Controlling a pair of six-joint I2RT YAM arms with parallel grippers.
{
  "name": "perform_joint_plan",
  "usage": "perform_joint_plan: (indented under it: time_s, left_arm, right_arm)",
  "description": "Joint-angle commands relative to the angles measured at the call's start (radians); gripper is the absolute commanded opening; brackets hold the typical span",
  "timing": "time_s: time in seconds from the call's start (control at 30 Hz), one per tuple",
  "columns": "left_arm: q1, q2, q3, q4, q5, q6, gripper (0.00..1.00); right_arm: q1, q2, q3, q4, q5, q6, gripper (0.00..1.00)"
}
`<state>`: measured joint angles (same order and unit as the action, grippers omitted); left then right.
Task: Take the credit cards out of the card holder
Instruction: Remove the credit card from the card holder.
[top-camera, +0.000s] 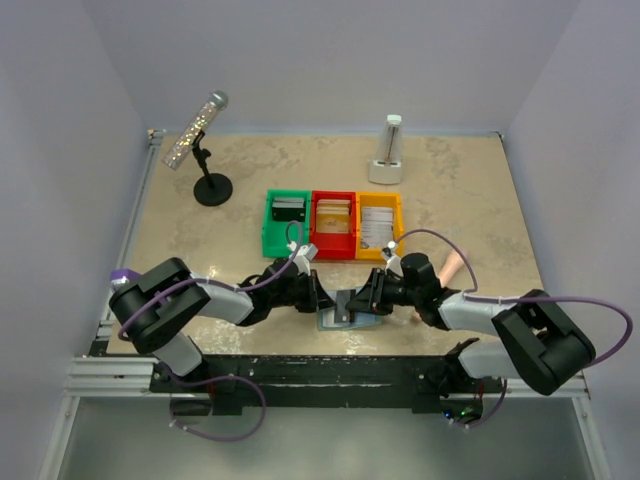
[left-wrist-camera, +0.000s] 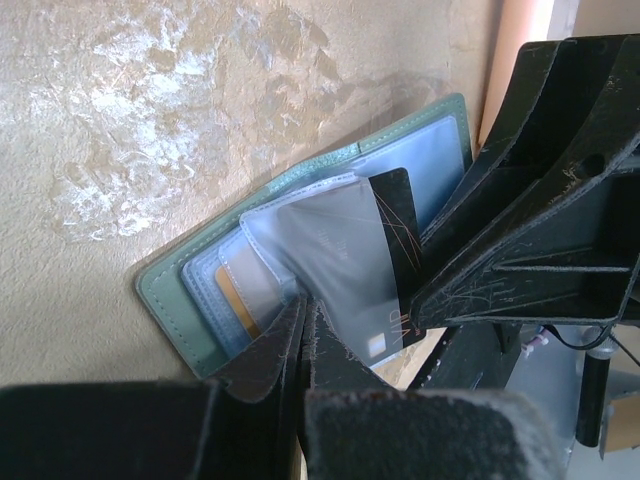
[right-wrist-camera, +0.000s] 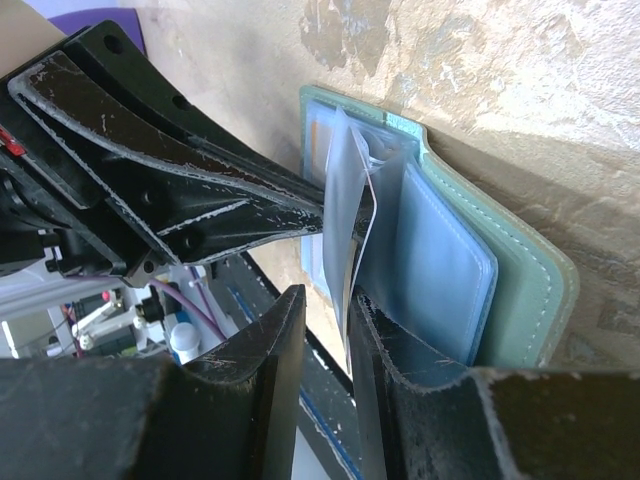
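Note:
The card holder (top-camera: 348, 320) lies open on the table near the front edge, between my two grippers. Its pale blue-green cover (left-wrist-camera: 170, 300) holds several clear pockets. My left gripper (left-wrist-camera: 305, 312) is shut on one clear pocket and lifts it. A dark credit card (left-wrist-camera: 395, 235) sticks halfway out of that pocket. A tan card (left-wrist-camera: 238, 305) sits in a lower pocket. My right gripper (right-wrist-camera: 327, 295) is open, its fingers on either side of the dark card's edge (right-wrist-camera: 365, 225), which lies close to the right-hand finger. The cover (right-wrist-camera: 530, 290) lies flat behind.
Green (top-camera: 286, 222), red (top-camera: 333, 224) and yellow (top-camera: 379, 222) bins stand in a row behind the grippers, each with cards inside. A microphone stand (top-camera: 210, 185) is at back left, a white upright object (top-camera: 388, 155) at back right. A pinkish object (top-camera: 455, 265) lies by my right arm.

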<state>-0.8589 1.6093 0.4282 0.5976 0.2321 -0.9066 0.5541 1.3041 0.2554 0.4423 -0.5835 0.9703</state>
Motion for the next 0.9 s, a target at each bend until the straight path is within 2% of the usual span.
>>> perform_joint_plan:
  time_s: [0.0,0.37,0.5,0.73,0.87]
  left_arm:
    - [-0.002,0.070,-0.036,-0.216,-0.077,0.048,0.00]
    - [-0.008,0.089,-0.026,-0.209,-0.066,0.048,0.00]
    - [-0.008,0.086,-0.028,-0.216,-0.071,0.048,0.00]
    - [-0.006,0.080,-0.034,-0.226,-0.080,0.051,0.00]
    - [-0.005,0.086,-0.048,-0.211,-0.083,0.048,0.00]
  right_arm:
    - [0.003,0.001,0.033,0.088,-0.059,0.016,0.28]
    - [0.001,0.052,0.053,0.110,-0.090,0.018,0.27]
    - [0.001,0.034,0.050,0.096,-0.085,0.016,0.17]
    - [0.001,-0.060,0.050,-0.013,-0.058,-0.033,0.08]
    - [0.003,-0.103,0.045,-0.062,-0.045,-0.051,0.07]
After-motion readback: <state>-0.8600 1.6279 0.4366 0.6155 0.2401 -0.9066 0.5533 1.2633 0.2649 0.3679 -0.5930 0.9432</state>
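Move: The black credit card, half out of its pocket, has its near edge between the right hand's parted fingers, its middle some 3 cm to the left, about level front to back, 1 cm below. The open card holder's middle is about 4 cm left, 2 cm back and 3 cm below; the pink roll lies roughly 18 cm right and 4 cm ahead. From the left hand, shut on the holder's pocket, the card is about 4 cm right. The right fingers dip slightly, close on the credit card's edge and draw about 1 cm up and rightward. ##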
